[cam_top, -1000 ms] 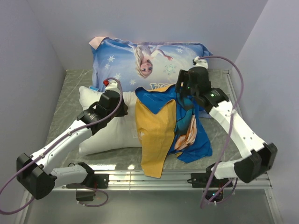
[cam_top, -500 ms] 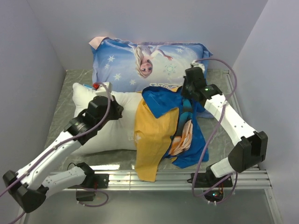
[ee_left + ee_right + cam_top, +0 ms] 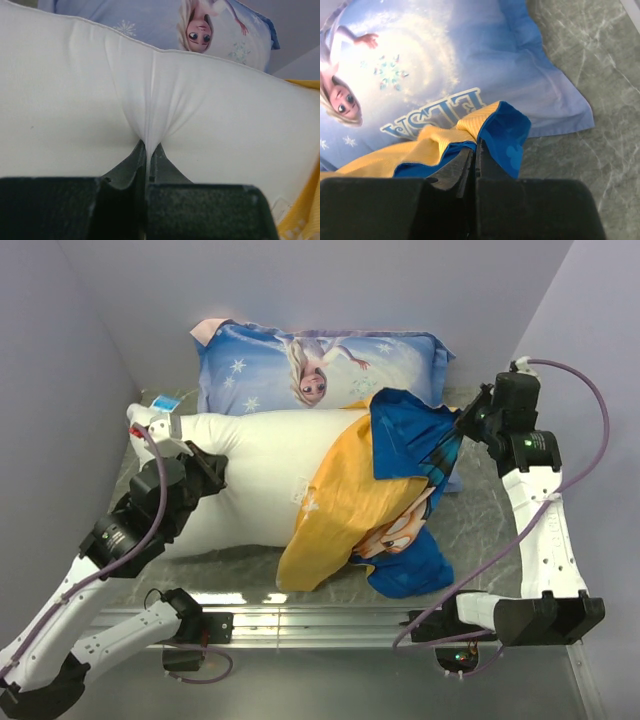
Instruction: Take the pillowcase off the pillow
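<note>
The white pillow lies across the table, its left two thirds bare. My left gripper is shut on a pinched fold of the pillow near its left end, with the fabric puckering into the left gripper. The yellow and blue pillowcase covers the pillow's right end and droops toward the front edge. My right gripper is shut on the pillowcase's blue-lined corner at the back right, and the cloth hangs down and to the left from the right gripper.
A light blue Elsa-print pillow leans against the back wall just behind the white one and lies under the held corner. Grey marbled table shows at the right. Walls close in on the left, right and back.
My right gripper has shut on the pillowcase corner and pulled it back and to the right. My left arm has dragged the pillow left, so more white pillow shows.
</note>
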`<state>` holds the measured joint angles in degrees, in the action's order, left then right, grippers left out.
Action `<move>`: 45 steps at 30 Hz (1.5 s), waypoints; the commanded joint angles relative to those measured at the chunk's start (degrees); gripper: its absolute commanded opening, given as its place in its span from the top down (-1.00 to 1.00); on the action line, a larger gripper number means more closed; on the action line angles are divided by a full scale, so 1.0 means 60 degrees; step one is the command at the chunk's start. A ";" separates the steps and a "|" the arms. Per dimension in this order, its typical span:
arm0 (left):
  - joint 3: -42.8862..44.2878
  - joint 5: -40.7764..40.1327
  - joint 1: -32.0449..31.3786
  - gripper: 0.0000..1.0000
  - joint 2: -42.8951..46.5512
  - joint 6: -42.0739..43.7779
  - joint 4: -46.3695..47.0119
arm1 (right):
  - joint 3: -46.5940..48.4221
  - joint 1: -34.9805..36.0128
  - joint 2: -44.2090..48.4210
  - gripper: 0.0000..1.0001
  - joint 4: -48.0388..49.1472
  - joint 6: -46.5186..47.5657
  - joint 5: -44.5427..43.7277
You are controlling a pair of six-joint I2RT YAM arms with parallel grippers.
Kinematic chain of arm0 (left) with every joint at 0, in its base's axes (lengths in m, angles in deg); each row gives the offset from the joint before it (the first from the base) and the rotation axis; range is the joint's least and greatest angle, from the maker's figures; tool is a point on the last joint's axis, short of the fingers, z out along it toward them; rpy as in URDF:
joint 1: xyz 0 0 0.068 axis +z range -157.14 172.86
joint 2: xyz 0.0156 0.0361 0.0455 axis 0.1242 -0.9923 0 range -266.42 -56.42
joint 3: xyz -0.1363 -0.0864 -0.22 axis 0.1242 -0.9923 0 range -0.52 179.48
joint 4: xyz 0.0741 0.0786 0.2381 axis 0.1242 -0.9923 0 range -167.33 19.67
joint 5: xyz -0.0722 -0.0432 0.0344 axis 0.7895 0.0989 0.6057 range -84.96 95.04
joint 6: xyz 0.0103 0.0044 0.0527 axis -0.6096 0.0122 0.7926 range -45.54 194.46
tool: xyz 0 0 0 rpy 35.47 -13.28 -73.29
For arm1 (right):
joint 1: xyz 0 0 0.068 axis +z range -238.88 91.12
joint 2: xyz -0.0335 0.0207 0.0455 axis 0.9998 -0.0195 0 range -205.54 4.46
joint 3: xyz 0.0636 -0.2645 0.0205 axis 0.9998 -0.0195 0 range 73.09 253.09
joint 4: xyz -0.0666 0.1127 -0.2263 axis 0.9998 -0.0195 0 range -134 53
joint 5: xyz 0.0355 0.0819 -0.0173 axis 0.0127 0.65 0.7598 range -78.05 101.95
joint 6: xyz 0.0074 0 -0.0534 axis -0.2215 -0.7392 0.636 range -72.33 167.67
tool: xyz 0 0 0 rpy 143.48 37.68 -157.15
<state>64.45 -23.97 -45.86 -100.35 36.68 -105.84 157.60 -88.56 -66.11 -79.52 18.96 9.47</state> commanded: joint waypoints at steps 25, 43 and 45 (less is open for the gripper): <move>0.1696 -0.2941 0.0257 0.99 -0.0984 0.0818 0.1099 | -0.3896 0.7015 0.3834 -0.70 0.0729 -0.0633 -0.2882; 0.1784 -0.2899 0.0272 0.99 -0.1366 0.0891 0.1084 | -0.6821 1.2442 0.0660 -0.78 0.4829 -0.4502 -0.4451; 0.1813 -0.2826 0.0257 0.99 -0.1366 0.0891 0.1113 | -0.6513 1.2457 -0.0318 -0.77 0.4890 -0.4546 -0.4304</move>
<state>72.56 -41.02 -44.24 -110.25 42.32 -109.25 115.83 -14.12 -62.28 -57.51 -5.67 -14.82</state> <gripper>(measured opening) 0.044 0.885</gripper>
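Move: My right hand grips the pillowcase by its far right corner. The case's middle lies about 14 cm back from that hand, 16 cm to its left and 20 cm lower, and the Elsa pillow's middle about 12 cm ahead, 26 cm left and 25 cm down. My left hand already pinches the white pillow, whose middle is roughly 4 cm to its right and 12 cm down. The pillowcase is about 27 cm right of my left hand, 2 cm back and 20 cm down. I open my right fingers and let the pillowcase corner go while swinging left, then sweep back, left and down to the case's near yellow part, about 40 cm in all, turning some 40 degrees counter-clockwise with the fingers wide open. My left hand keeps its pinch: it lifts the pillow back and left, then carries it forward and down, turning counter-clockwise and raising its left side. ##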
